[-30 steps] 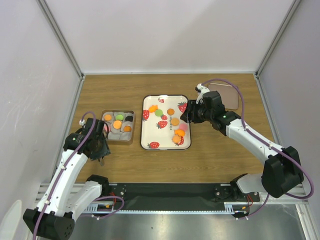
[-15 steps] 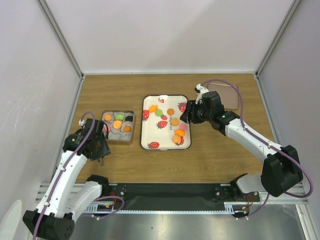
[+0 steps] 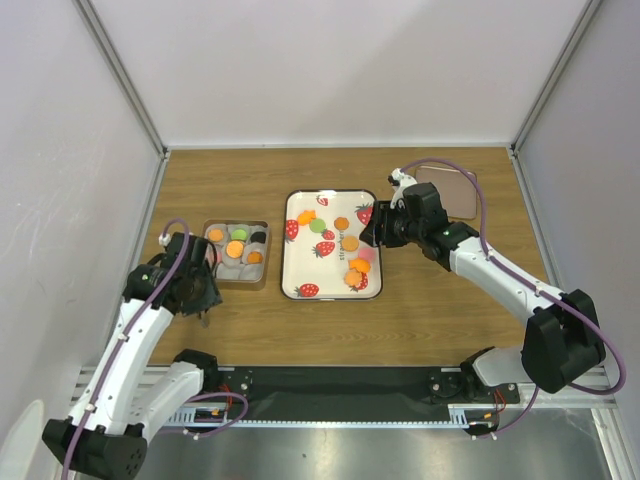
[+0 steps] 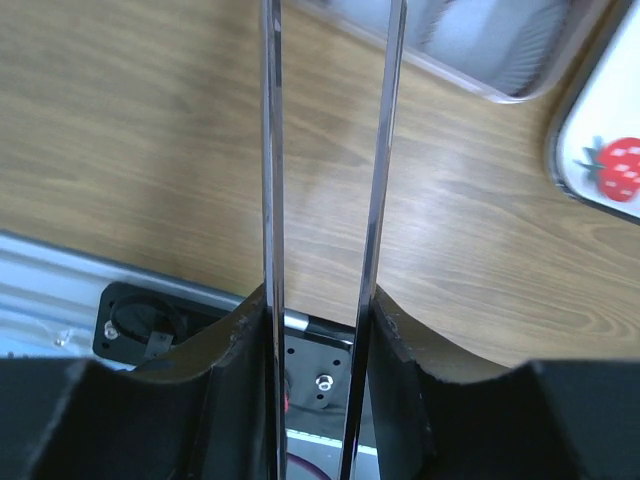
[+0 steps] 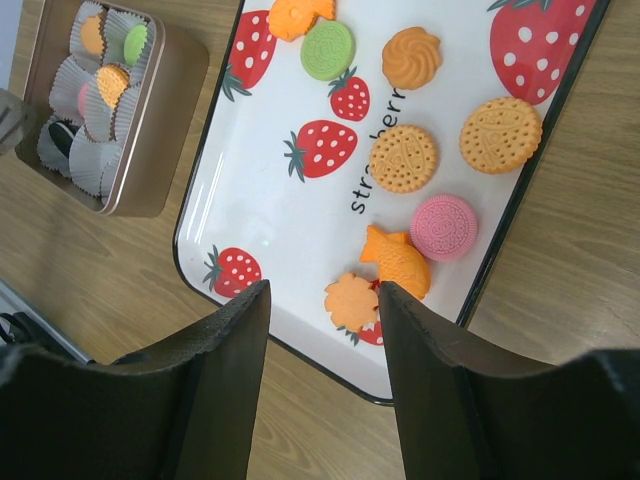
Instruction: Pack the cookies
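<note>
Several cookies lie on the strawberry-print tray (image 3: 300, 270): a green one (image 5: 328, 49), an orange swirl (image 5: 411, 57), two round orange ones (image 5: 403, 158), a pink one (image 5: 444, 227), an orange fish (image 5: 402, 264) and an orange flower (image 5: 351, 301). More cookies sit in paper cups inside the tin (image 3: 236, 275). My right gripper (image 5: 322, 295) hangs open over the tray's near right part (image 3: 372, 236), holding nothing. My left gripper (image 4: 320, 305) is part open, with metal tongs (image 4: 272, 150) between its fingers, over the wood just in front of the tin (image 4: 500, 60). The tongs' tips are out of view.
A brownish lid (image 3: 455, 190) lies on the table at the back right, behind the right arm. Metal frame posts and white walls close in the sides and back. The arms' base rail (image 3: 340, 385) runs along the near edge.
The left wrist has risen a little with the tongs. The right arm and the cookies have not moved.
</note>
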Controlling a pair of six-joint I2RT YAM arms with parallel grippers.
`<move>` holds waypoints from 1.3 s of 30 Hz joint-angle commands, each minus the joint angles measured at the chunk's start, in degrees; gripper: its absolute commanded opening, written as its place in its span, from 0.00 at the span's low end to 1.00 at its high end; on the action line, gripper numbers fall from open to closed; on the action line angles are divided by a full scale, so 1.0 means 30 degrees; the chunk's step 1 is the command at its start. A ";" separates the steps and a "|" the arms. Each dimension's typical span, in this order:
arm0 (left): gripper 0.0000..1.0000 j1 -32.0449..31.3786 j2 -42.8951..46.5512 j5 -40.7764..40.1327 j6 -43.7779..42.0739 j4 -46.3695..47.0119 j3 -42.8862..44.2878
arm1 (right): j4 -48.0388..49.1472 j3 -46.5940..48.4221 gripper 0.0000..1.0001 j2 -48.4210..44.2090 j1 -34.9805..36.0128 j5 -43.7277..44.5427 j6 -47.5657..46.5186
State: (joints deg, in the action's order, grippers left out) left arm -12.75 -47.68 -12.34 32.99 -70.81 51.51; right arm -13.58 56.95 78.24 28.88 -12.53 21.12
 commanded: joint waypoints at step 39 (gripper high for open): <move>0.49 -1.7252 -1.3637 0.0187 0.1776 0.6727 0.7382 | -0.0775 0.0939 0.53 -0.1968 -0.1015 0.2831 -0.0303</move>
State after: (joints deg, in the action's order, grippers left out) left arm -63.72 -88.18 -11.35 38.61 -51.51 71.50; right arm -16.21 57.84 74.13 25.67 -4.75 20.91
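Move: The flower-shaped cookie near the tray's front edge lies about 30 cm to the right of the left hand, 9 cm ahead and some 12 cm below. The orange fish cookie is about 3 cm farther out and 2 cm farther right than it, the pink cookie about 6 cm out and 4 cm right of it. The cookie box sits roughly 14 cm ahead of the left hand, 2 cm to its right. From the right hand, the flower cookie is about 3 cm back, 2 cm left and 15 cm below. Heading for the flower cookie and touching nothing, the empty left hand swings some 27 cm right from beside the box, arcing up and forward at first, then back and down to finish slightly lower at the tray's near side. It turns about 45 degrees clockwise, fingers staying open. The open right hand shifts about 4 cm right, with a little forward and up, turning slightly clockwise. ##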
